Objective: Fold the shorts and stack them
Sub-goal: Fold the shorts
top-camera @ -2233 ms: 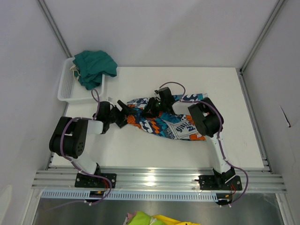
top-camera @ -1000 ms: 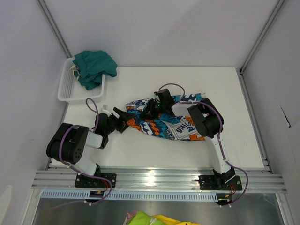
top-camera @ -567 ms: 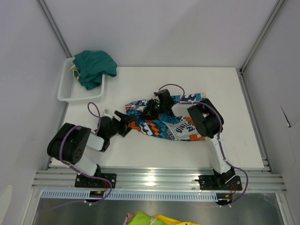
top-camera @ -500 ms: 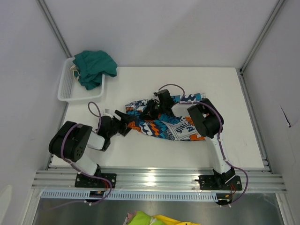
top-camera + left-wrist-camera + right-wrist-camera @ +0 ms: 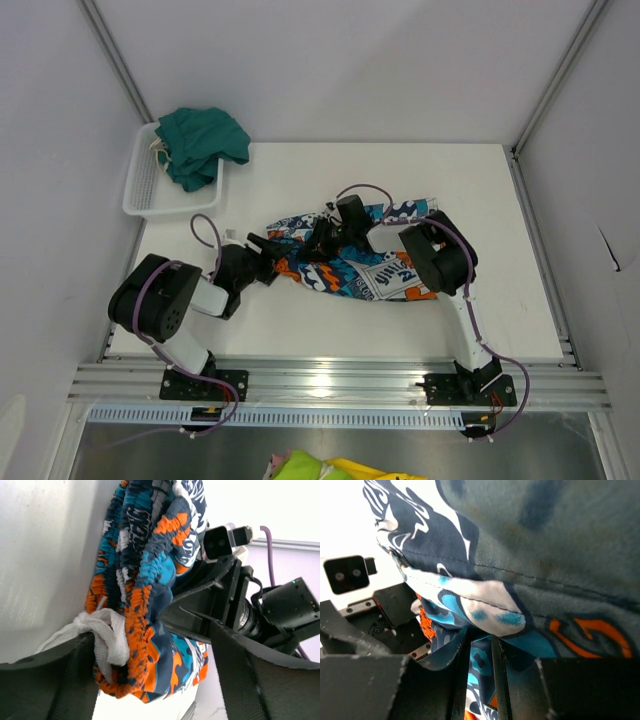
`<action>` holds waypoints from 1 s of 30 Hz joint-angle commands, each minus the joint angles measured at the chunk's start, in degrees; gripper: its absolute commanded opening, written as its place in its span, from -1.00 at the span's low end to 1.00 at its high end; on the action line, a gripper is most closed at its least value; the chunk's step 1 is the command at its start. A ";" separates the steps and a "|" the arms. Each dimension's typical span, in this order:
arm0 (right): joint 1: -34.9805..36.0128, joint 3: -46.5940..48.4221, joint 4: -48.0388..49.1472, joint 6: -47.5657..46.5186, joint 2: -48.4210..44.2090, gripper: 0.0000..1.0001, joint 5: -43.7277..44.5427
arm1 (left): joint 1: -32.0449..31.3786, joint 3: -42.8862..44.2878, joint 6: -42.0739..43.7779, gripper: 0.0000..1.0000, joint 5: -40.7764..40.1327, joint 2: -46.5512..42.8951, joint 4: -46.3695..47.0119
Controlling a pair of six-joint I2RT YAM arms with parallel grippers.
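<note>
The patchwork shorts [image 5: 385, 275] lie crumpled at the table's middle. My right gripper [image 5: 322, 240] is on their upper left part; in the right wrist view it [image 5: 479, 680] is shut on a fold of this print cloth [image 5: 485, 595]. My left gripper [image 5: 270, 262] is at the shorts' left end. In the left wrist view it [image 5: 155, 680] is open, with the orange elastic waistband [image 5: 150, 565] and white drawstring [image 5: 107, 635] between the wide-apart fingers. The dark teal-green shorts [image 5: 203, 140] lie heaped over the basket's far end.
The white mesh basket [image 5: 148, 190] stands at the table's far left corner. The two grippers are close together, with the right wrist [image 5: 235, 605] just behind the waistband in the left wrist view. The grey walls close in on the left and right.
My left gripper barely moved, staying at the shorts' left end. The right gripper shifted slightly toward the near side, still holding the cloth.
</note>
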 commanded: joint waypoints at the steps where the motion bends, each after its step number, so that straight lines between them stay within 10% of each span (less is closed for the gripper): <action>1: 1.14 -3.10 -4.93 -3.16 -0.59 -0.47 -0.95 | -0.63 2.14 3.76 0.52 -3.27 -1.58 0.73; 19: 1.05 -8.56 -8.01 -10.19 -5.08 -0.47 -2.27 | -2.74 6.54 10.53 0.20 1.74 1.23 3.81; 30: 0.97 -9.70 -7.05 -10.72 -6.66 -0.46 -1.92 | -5.90 14.79 16.06 -0.80 -3.00 -0.35 -16.21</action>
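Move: The shorts' bunched waistband lies between and just past my open left fingers, about 3 cm ahead, 2 cm to the right and 2 cm below; its white drawstring hangs about 1 cm ahead and 2 cm lower. My right gripper, already holding cloth, is roughly 7 cm to the right of my left hand and 1 cm ahead. From my right hand the waistband is about 5 cm left and 2 cm ahead, at its height. I keep my right hand's grip on the cloth and drag it level back towards my base, about 4 cm, and some 2 cm to the right. My left hand waits, half open, then follows rightward about 4 cm and slightly forward, lifting a little and dipping again as it turns clockwise about 10 degrees, and pinches the waistband beside the drawstring knot. ##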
